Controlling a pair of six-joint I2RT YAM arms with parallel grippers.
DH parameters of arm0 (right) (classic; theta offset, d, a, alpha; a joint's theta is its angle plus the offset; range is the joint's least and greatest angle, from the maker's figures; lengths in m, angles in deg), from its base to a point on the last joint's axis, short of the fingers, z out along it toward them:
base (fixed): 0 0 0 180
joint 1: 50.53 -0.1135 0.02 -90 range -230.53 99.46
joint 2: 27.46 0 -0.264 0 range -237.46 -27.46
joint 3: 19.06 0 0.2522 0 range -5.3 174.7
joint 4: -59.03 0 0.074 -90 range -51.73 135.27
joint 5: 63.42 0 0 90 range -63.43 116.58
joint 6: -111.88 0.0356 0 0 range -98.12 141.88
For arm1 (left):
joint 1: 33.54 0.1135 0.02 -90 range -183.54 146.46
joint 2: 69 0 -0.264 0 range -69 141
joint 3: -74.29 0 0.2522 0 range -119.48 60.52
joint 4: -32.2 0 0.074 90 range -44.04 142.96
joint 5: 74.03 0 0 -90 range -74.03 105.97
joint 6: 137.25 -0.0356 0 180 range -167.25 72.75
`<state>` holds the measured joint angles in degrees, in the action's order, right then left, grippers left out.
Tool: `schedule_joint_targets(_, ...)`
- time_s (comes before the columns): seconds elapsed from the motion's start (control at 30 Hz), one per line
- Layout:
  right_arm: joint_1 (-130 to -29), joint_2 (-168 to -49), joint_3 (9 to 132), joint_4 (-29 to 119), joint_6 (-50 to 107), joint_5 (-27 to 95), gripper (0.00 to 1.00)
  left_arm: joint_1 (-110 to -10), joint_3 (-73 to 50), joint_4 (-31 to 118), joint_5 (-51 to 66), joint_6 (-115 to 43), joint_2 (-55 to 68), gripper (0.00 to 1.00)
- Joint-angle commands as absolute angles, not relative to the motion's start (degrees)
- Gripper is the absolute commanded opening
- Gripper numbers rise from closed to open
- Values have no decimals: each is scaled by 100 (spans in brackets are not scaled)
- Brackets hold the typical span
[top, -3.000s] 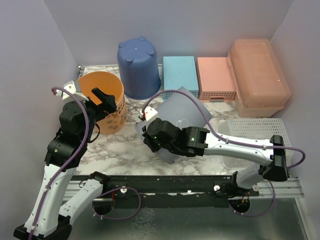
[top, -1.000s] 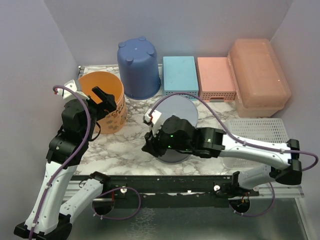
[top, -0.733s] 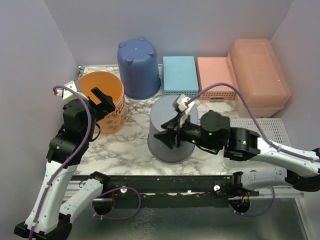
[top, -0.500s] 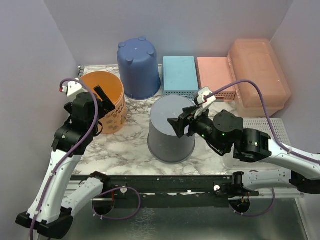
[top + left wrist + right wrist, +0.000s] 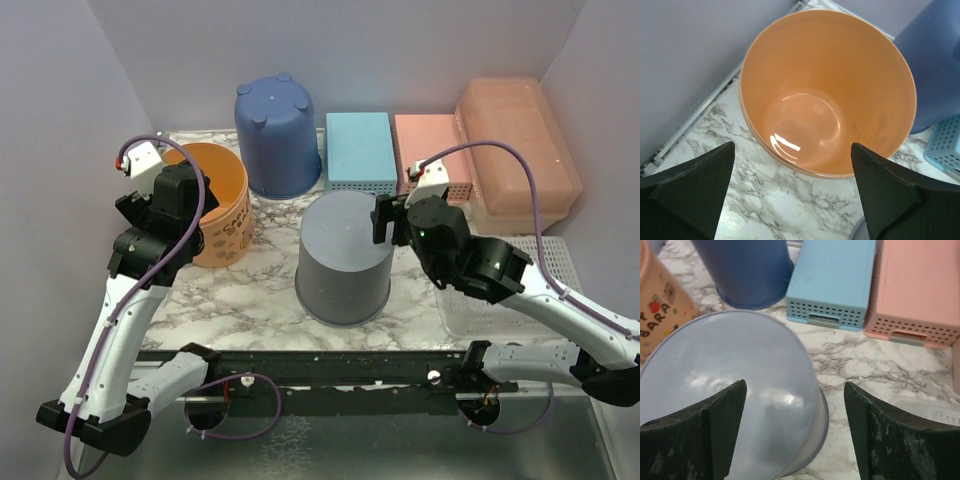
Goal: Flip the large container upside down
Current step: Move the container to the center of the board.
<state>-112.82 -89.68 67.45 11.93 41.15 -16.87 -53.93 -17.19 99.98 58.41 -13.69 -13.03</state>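
A translucent peach-orange box stands at the back right corner, and neither gripper touches it. The large container, a grey bucket [image 5: 343,260], stands upside down mid-table, its flat bottom up. My right gripper [image 5: 390,220] hovers open at the bucket's upper right edge. In the right wrist view the grey bucket [image 5: 730,390] lies below and left of the spread right gripper [image 5: 794,390], with nothing held. My left gripper [image 5: 185,195] hangs open over the upright orange bucket [image 5: 215,185]. The left wrist view looks into the orange bucket [image 5: 830,90] past the wide left gripper [image 5: 792,150].
An upturned dark blue bucket [image 5: 275,135], a light blue basket [image 5: 360,150] and a pink perforated basket [image 5: 432,155] line the back wall. A white perforated basket [image 5: 510,290] sits at the front right under the right arm. Walls close in the left, back and right sides.
The right gripper tipped the grey bucket upside down onto the table, let go and pulled back to the right, opening. The left arm moved sideways over the orange bucket.
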Motion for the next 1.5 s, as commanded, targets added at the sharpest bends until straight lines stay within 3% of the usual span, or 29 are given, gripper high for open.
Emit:
schedule_joint_targets(0.0, -10584, -8926, 6857, 876, 4719, -654, 83, -5272, -1815, 10336, 6493, -1512, -1101, 99)
schedule_joint_targets(0.2, -9725, -8889, 6642, 977, 5067, 827, 84, -4041, -1508, 9822, 5418, -1979, -1046, 99)
schedule_joint_targets(0.4, -9644, -8762, 6432, 1053, 5055, 1045, 84, -2714, -1204, 9499, 4474, -2263, -898, 99)
schedule_joint_targets(0.57, -9562, -8690, 6290, 1057, 5069, 1189, 84, -2269, -907, 9116, 3881, -2258, -814, 98)
schedule_joint_targets(1.0, -9010, -8619, 6153, 1170, 5018, 2013, 85, -1960, -617, 8481, 3460, -2311, -486, 79)
schedule_joint_targets(1.2, -8784, -8618, 5849, 1402, 5264, 2259, 85, -1859, -348, 8270, 3036, -2400, -424, 65)
schedule_joint_targets(1.47, -8719, -8549, 5483, 1789, 5769, 2934, 84, -1811, -271, 8412, 3642, -2526, -679, 26)
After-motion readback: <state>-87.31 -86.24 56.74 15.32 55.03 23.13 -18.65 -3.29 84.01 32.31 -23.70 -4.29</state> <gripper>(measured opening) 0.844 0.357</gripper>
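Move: The open orange container's middle is about 10 cm ahead of the left hand, 1 cm left and 22 cm below. From that hand the blue container is 28 cm ahead and 14 cm right, the grey one level and 26 cm right. From the right hand the upturned grey container lies some 2 cm ahead, 10 cm left and 21 cm below; the teal basket is 28 cm ahead, 6 cm left, the blue container 28 cm ahead, 24 cm left. Left hand swings about 10 cm left and down, closing astride the orange rim; right sinks 6 cm towards grey. ##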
